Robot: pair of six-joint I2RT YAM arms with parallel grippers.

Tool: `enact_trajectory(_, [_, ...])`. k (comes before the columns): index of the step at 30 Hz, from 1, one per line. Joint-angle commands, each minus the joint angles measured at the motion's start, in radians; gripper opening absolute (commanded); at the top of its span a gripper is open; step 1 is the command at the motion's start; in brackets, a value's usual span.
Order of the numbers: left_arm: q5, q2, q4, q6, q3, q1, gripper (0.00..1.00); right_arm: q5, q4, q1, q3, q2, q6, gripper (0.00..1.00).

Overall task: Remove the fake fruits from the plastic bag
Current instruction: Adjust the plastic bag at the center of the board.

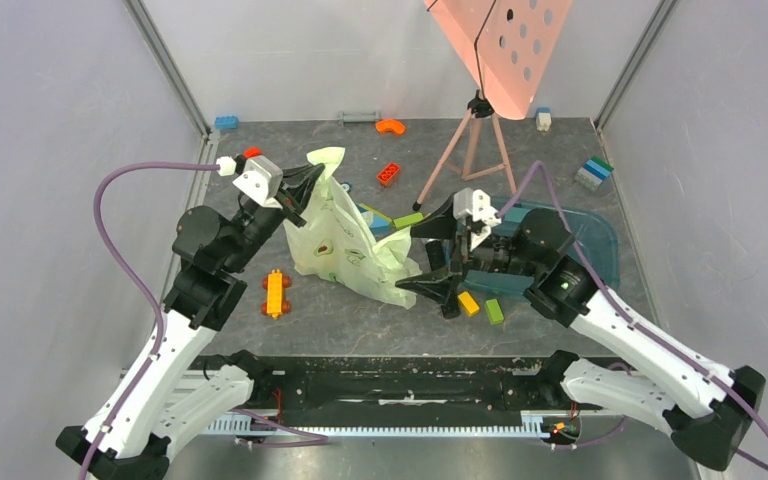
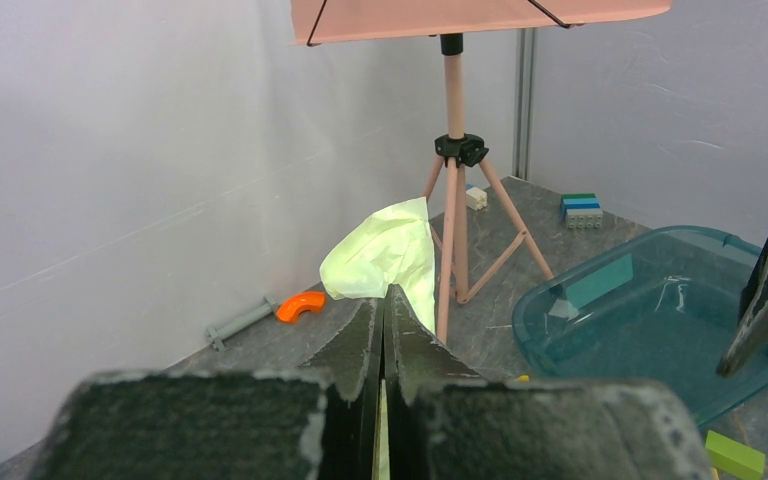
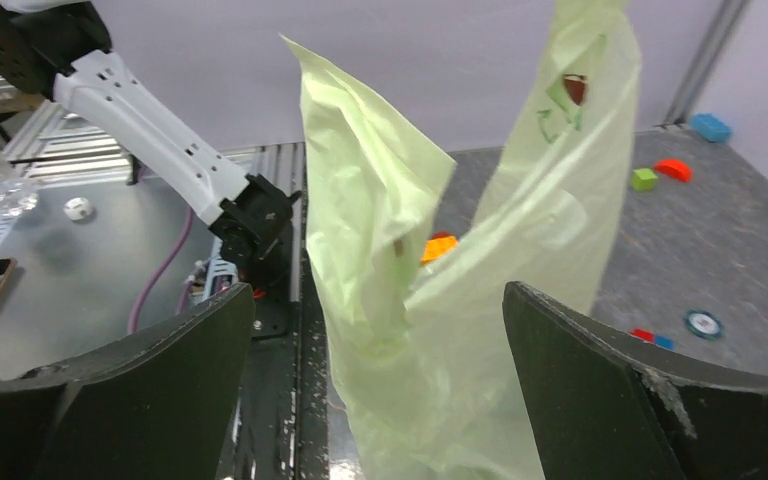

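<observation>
The pale-green plastic bag (image 1: 345, 245) stands crumpled in the middle of the table, its top pulled up to the left. My left gripper (image 1: 305, 185) is shut on the bag's upper edge; in the left wrist view a thin strip of bag (image 2: 385, 250) runs between the closed fingertips (image 2: 372, 325). My right gripper (image 1: 440, 258) is open at the bag's right side. In the right wrist view the bag (image 3: 430, 330) hangs between the wide-apart fingers (image 3: 190, 350), apart from both. The fake fruits are hidden; only dark marks show on the bag.
A teal tray (image 1: 600, 240) lies under the right arm. A pink tripod stand (image 1: 475, 150) rises behind the bag. Loose bricks lie around: an orange one (image 1: 388, 173), a yellow wheeled one (image 1: 276, 293), and yellow (image 1: 469, 303) and green (image 1: 495, 311) ones by the right gripper.
</observation>
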Motion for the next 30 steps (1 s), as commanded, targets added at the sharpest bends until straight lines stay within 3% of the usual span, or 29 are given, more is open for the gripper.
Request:
enact_trajectory(1, [-0.008, -0.005, 0.046, 0.043, 0.007, 0.005, 0.02, -0.001, 0.154, 0.069, 0.019, 0.07, 0.046, 0.98])
enact_trajectory(3, [-0.008, -0.005, 0.046, 0.045, 0.007, 0.005, 0.02, 0.036, 0.153, 0.1, 0.042, 0.109, 0.039, 0.97])
enact_trajectory(5, [-0.01, 0.0, 0.046, 0.045, 0.009, 0.005, 0.02, 0.097, 0.134, 0.119, 0.072, 0.143, 0.027, 0.85])
enact_trajectory(6, [-0.014, 0.001, 0.046, 0.047, 0.01, 0.005, 0.02, 0.13, 0.124, 0.122, 0.088, 0.158, 0.02, 0.72])
enact_trajectory(8, [-0.032, 0.011, 0.042, 0.046, 0.019, 0.006, 0.02, 0.215, 0.104, 0.123, 0.12, 0.176, 0.004, 0.32])
enact_trajectory(9, [-0.048, 0.02, 0.037, 0.046, 0.029, 0.008, 0.02, 0.272, 0.098, 0.122, 0.138, 0.184, -0.001, 0.18])
enact_trajectory(11, [-0.08, 0.048, 0.027, 0.04, 0.063, 0.021, 0.02, 0.41, 0.071, 0.121, 0.208, 0.219, -0.017, 0.03])
enact_trajectory(15, [-0.065, 0.148, 0.042, -0.017, 0.171, 0.119, 0.02, 0.594, -0.062, 0.088, 0.48, 0.404, -0.057, 0.0])
enact_trajectory(18, [0.019, 0.247, 0.082, -0.089, 0.268, 0.223, 0.02, 0.589, -0.155, 0.029, 0.733, 0.593, -0.09, 0.0])
enact_trajectory(22, [0.049, 0.323, 0.119, -0.089, 0.348, 0.26, 0.02, 0.574, -0.223, -0.025, 0.985, 0.763, -0.117, 0.0])
enact_trajectory(26, [0.092, 0.304, 0.156, -0.118, 0.331, 0.264, 0.02, 0.564, -0.2, -0.044, 0.959, 0.758, -0.12, 0.0])
enact_trajectory(30, [0.127, 0.204, 0.182, -0.125, 0.22, 0.265, 0.02, 0.526, -0.135, -0.044, 0.717, 0.635, -0.107, 0.0])
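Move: The bag's loose handle hangs between the right hand's open fingers' line, about 5 cm to its left, level fore and aft and 1 cm lower; the microphone lies some 4 cm ahead, 9 cm right and 33 cm below that hand, the green block 17 cm ahead, 2 cm right, equally low. The left hand already holds the other handle; the loose one is about 12 cm back, 15 cm right and 8 cm below it. The right hand slides about 5 cm left onto the loose bag handle, sinking slightly, and shuts its fingers on it, then swings it fast some 24 cm forward, up and over a crest before dipping a little, turning about 35 degrees clockwise. The left hand, waiting at first, keeps its pinch on the other handle and follows forward about 10 cm, rising 5 cm and drifting left. ##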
